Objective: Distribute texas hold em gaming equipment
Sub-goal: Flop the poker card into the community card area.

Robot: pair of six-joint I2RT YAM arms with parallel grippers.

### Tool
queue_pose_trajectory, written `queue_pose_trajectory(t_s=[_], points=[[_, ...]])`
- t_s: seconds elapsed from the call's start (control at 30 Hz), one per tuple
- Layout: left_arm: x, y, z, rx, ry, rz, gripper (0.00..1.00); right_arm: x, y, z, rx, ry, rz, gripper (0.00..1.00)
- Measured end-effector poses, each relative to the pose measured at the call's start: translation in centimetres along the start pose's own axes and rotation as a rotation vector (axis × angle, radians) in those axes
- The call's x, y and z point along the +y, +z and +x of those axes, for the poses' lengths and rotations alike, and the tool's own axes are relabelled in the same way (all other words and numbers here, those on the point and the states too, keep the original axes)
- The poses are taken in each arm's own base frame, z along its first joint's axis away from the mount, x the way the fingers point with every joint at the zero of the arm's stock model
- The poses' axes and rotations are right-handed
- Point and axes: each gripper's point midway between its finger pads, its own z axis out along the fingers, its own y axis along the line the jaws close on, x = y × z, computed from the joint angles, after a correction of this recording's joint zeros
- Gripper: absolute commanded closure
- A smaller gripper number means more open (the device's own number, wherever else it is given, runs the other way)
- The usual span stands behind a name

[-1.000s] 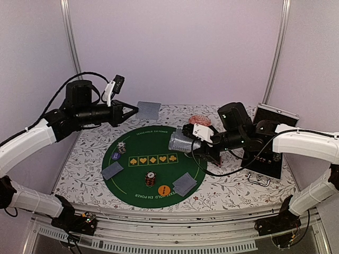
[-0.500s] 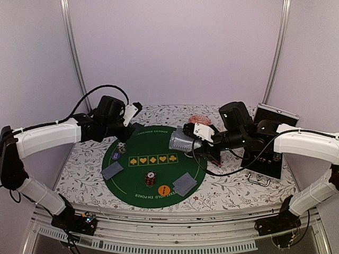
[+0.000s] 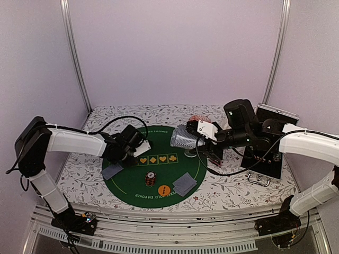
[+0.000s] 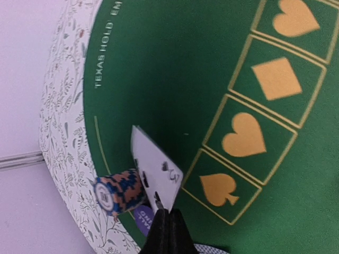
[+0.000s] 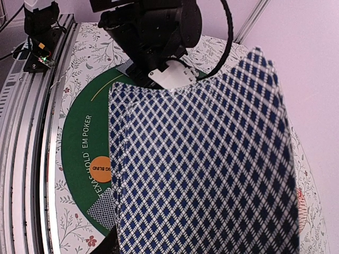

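Observation:
My left gripper [image 3: 139,152] is low over the left side of the green poker mat [image 3: 159,172], shut on one playing card [image 4: 157,168]. The card shows its white face, and its far end points toward the mat's rim. Beside it stand a blue-and-orange chip stack [image 4: 118,192] and a purple button [image 4: 143,221]. My right gripper [image 3: 195,137] holds a deck of blue-diamond-backed cards [image 3: 181,140] above the mat's right rear. The deck [image 5: 201,169] fills the right wrist view and hides the fingers. On the mat lie a card [image 3: 112,170], a chip stack [image 3: 150,179], an orange button [image 3: 164,189] and a card pair [image 3: 184,183].
A black case [image 3: 265,156] with its lid up stands at the right under my right arm. A red-and-white chip pile [image 3: 200,118] lies at the back behind the mat. The floral tablecloth [image 3: 79,174] surrounds the mat.
My left arm has swung down from high at the back left to the mat's left side, carrying the card with it. The right arm with the deck has barely shifted.

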Motion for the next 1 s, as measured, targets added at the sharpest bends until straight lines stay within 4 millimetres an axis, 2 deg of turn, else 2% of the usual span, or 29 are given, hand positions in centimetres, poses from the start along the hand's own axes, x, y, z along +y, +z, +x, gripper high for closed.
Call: queue_pose_trajectory(t_s=[0.13,0.2,0.4,0.53,1.0], points=[[-3.7,-0.1,0.8,-0.004,0.107,0.086,1.00,-0.1,-0.3,-0.3,-0.009,-0.005,0.005,0.57],[-4.9,-0.2,1.0,-0.009,0.139,0.123,1.00,-0.1,-0.4,-0.4,-0.012,-0.006,0.007,0.57],[-6.8,-0.3,1.6,-0.018,0.191,0.208,1.00,-0.1,-0.8,-0.6,-0.020,-0.009,0.011,0.57],[-7.6,0.2,2.8,0.012,0.235,0.226,1.00,0.0,-1.1,-0.6,-0.019,-0.009,0.011,0.57],[-7.2,0.6,3.1,0.021,0.316,0.160,1.00,0.2,-1.1,-0.3,-0.006,-0.005,0.004,0.57]])
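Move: The left hand holds the three of spades. The spade square it goes to lies almost beneath, about 1 cm back, 2 cm right and 6 cm down. The first heart square is some 5 cm to the right of the spade square. From the hand, the red chip stack stands about 12 cm back and 10 cm right, and the blue chip stack 6 cm ahead and 4 cm left. From the right hand the spade square is roughly 8 cm ahead, 27 cm left and 22 cm below. The left hand, fingers still shut on the edge of the three of spades, draws back about 5 cm while sinking about 6 cm to the mat, bringing the card down over the spade square at the left end of the row. The wrist turns some 15 degrees clockwise and tips about 10 degrees farther down on the way; the hand then stays low with its grip kept and the card stretching ahead of the fingertips. ##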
